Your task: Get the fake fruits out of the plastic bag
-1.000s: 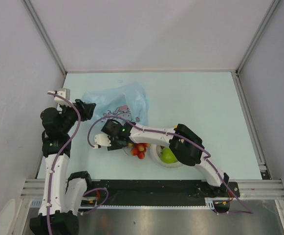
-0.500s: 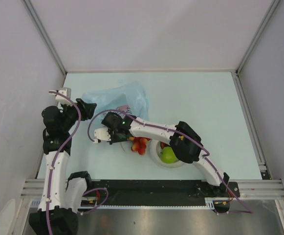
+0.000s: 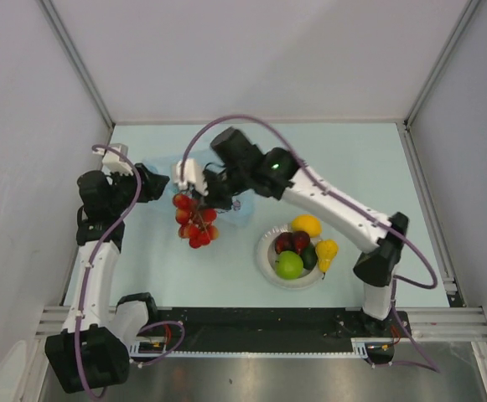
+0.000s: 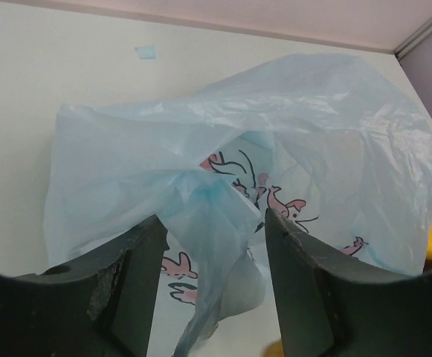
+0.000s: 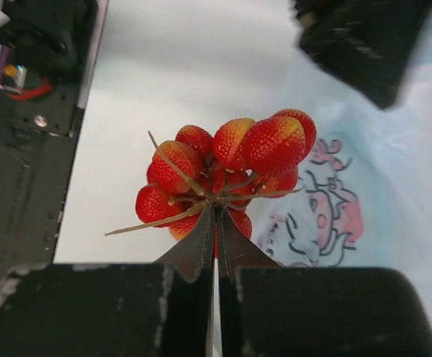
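My right gripper (image 3: pixel 192 194) is shut on the stem of the bunch of red grapes (image 3: pixel 195 223), which hangs in the air left of the plate. In the right wrist view the fingertips (image 5: pixel 216 216) pinch the stem just under the grapes (image 5: pixel 230 156), with the plastic bag (image 5: pixel 379 186) below. The light-blue bag (image 4: pixel 312 119) lies crumpled at the far left, mostly hidden by the right arm in the top view. My left gripper (image 3: pixel 154 182) is open, and a loose fold of the bag (image 4: pixel 212 223) sits between its fingers. I cannot see any fruit inside the bag.
A white plate (image 3: pixel 265 261) at the front centre holds a lemon (image 3: pixel 306 224), a maroon fruit (image 3: pixel 286 243), an avocado (image 3: pixel 309 256), a green apple (image 3: pixel 290 266) and a pear (image 3: pixel 327 250). Grey walls close in the table on three sides.
My right gripper shut on the grape stem and swung up and back from beside the plate, lifting the bunch. The fruits on the plate are now uncovered. The left arm barely moved.
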You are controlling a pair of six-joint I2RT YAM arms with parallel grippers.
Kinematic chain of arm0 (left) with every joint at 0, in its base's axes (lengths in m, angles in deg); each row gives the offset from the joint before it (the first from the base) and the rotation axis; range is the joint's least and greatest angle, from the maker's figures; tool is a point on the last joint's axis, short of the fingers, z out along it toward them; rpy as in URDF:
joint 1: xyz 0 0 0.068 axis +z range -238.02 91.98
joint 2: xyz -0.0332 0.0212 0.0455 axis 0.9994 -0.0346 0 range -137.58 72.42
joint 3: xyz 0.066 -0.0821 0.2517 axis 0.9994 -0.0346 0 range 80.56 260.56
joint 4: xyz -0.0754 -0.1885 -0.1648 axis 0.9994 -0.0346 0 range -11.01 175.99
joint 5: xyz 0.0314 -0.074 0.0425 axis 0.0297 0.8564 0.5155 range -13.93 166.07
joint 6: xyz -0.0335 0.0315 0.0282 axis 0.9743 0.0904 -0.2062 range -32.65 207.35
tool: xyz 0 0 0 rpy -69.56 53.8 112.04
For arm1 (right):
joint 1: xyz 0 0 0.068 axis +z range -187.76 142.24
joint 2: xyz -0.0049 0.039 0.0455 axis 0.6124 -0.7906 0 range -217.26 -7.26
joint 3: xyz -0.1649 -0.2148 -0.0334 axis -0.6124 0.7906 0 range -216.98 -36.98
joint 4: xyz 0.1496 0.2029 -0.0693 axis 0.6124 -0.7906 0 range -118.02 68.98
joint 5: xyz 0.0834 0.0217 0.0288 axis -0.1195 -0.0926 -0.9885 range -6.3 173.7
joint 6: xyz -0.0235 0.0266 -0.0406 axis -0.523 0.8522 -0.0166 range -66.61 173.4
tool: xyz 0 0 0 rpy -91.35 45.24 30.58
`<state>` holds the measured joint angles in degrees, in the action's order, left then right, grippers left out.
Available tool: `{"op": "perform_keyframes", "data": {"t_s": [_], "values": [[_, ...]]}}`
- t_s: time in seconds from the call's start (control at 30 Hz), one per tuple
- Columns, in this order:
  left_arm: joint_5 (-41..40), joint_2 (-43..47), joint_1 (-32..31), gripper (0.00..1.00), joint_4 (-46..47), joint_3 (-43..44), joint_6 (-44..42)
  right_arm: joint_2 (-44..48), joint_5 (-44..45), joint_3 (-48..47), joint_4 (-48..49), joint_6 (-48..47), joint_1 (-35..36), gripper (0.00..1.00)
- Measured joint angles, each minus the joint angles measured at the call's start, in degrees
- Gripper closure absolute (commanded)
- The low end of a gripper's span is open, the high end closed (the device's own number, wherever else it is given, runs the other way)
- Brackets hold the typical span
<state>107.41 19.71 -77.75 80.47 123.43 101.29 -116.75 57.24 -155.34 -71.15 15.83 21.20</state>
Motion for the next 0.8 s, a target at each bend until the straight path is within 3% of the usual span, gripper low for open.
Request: {"op": "perform_keyframes", "data": {"t_s": [0.17, 0.33, 0.6, 0.8], "values": [[0.2, -0.72, 0.0, 0.4, -1.31, 2.08, -1.16, 10.75, -6.01, -1.95, -4.04, 2.03, -7.74, 1.0], [0.39, -2.34, 0.0, 0.4, -1.73, 3.56, -2.43, 19.85, -5.31, -0.7, -8.94, 1.92, -8.96, 1.0], [0.7, -5.4, 0.0, 0.4, -3.85, 5.01, -3.48, 36.09, -2.93, 15.37, -13.53, 3.34, -15.3, 1.0], [1.44, -8.37, -0.02, 0.4, -4.02, 6.23, -3.45, 40.7, -2.75, 23.39, -16.06, 3.56, -20.11, 1.0]]}}
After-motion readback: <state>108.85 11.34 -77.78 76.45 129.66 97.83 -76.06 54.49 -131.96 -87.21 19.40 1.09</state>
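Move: The white plate of fruit, where the haul is heading, lies about 21 cm to the right of the right hand, 1 cm ahead and 26 cm below; the red fruit cluster hangs by its stems 6 cm under the shut tips, 3 cm left and 1 cm back. On the plate's far side, the orange sits 28 cm right and 10 cm ahead; the plastic bag spreads 18 cm ahead and 5 cm left. From the left hand the plate lies roughly 34 cm right, 11 cm back, 22 cm below. Already rising fast with the red cluster's stems at its shut fingertips, the right hand sweeps some 23 cm to its right until it is high over the white plate, climbing about 13 cm and then sinking back half of that, and drifting a little towards its base. The fingers stay shut while the cluster comes away from them, and the wrist levels a little early on, then swings about 20 degrees clockwise; the left hand, fingers still open by the bag, eases 2 cm forward. ##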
